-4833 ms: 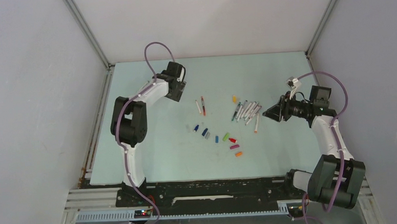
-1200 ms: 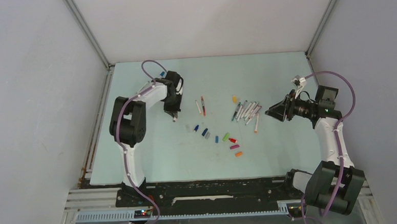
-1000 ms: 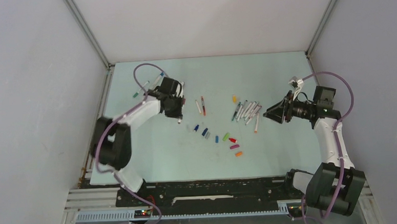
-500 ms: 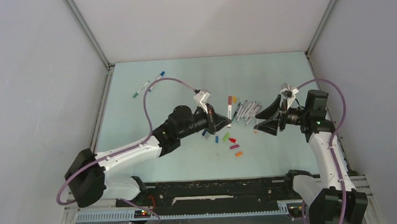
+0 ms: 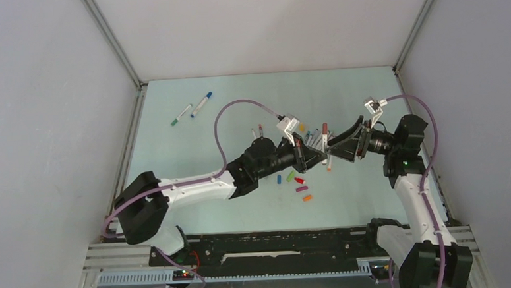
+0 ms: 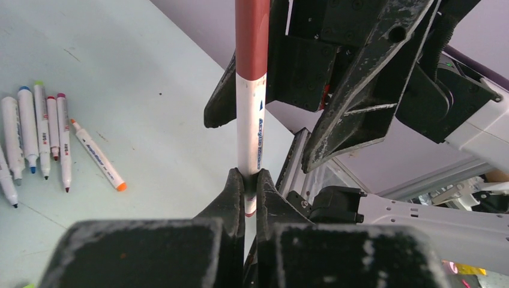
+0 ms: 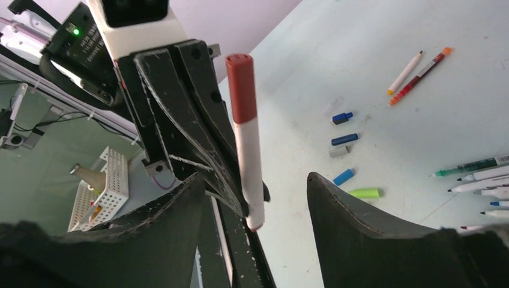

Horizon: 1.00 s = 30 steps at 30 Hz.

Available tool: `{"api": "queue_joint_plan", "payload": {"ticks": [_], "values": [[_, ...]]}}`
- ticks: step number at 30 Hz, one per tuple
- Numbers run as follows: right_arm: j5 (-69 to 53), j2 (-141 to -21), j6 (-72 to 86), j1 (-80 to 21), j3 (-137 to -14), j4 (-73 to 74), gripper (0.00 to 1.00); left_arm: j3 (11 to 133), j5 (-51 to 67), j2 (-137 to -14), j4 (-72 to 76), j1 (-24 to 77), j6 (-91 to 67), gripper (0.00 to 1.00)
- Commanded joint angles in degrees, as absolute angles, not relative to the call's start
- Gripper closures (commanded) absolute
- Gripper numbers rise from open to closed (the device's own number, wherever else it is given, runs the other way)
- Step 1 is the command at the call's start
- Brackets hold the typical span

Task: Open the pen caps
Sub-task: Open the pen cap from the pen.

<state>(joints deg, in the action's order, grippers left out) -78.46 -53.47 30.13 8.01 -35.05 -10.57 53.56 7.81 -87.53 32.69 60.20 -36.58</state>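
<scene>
My left gripper (image 6: 250, 187) is shut on the near end of a white pen (image 6: 251, 129) and holds it level above the table. The pen's red cap (image 7: 241, 89) sits on its far end, also showing as the red cap (image 5: 324, 127) in the top view. My right gripper (image 7: 252, 201) is open, its fingers (image 7: 336, 210) standing either side of the pen without touching it. Both grippers meet at mid-table, left gripper (image 5: 321, 155) against right gripper (image 5: 336, 149). Loose pen caps (image 5: 299, 180) in green, red, magenta, orange and blue lie just below them.
A row of uncapped pens (image 6: 36, 129) lies on the table behind the grippers, an orange-tipped pen (image 6: 96, 154) beside it. Two capped pens (image 5: 193, 108) lie at the far left. Two slim pens (image 7: 417, 69) and blue, grey and green caps (image 7: 345, 139) lie beyond.
My left arm has swung right across the table with the red-capped pen. My right gripper opened wider and moved left, so its fingers now flank the pen.
</scene>
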Motion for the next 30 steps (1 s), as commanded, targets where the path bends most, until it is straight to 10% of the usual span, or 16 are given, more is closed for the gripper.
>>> {"api": "queue_joint_plan", "payload": {"ticks": [1,13,17,19,30], "values": [[-76.6,-53.5,35.1,7.4,-34.9,-15.9,0.37,57.8,6.8,-89.4,36.7,61.0,-38.7,1.00],[-75.9,-54.0,34.1,5.5,-34.1,-16.1,0.57,59.6,6.8,-90.6,36.7,62.3,-38.8,1.00],[-77.0,-54.1,33.6,5.2,-34.1,-16.8,0.85,59.7,6.9,-90.2,36.7,62.5,-38.5,0.99],[-77.5,-53.9,33.0,5.2,-34.1,-17.2,1.00,59.7,7.7,-89.7,35.9,62.5,-38.7,0.88],[-85.8,-53.7,24.0,5.6,-34.1,-15.0,1.00,52.4,3.1,-75.0,30.4,60.5,-28.7,0.11]]}}
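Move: The red-capped marker stands upright in the left fingers, held near its bottom; the open right fingers wait about 3 cm to the left hand's right, 1 cm back. From the right hand, the marker is about 3 cm left and 1 cm ahead, its middle slightly higher. On the table, some 22 cm below the right hand, the orange-tipped marker lies 8 cm ahead and 3 cm right, the red cap 9 cm left, level. The left hand eases the upright marker about 2 cm right, into the gap between the right fingers, which come barely 1 cm left to meet it and pinch the white barrel below the red cap. Once they have shut, the left fingers open wide and let go, and that hand backs off leftward while rising some 3.5 cm, the right keeping its hold. ##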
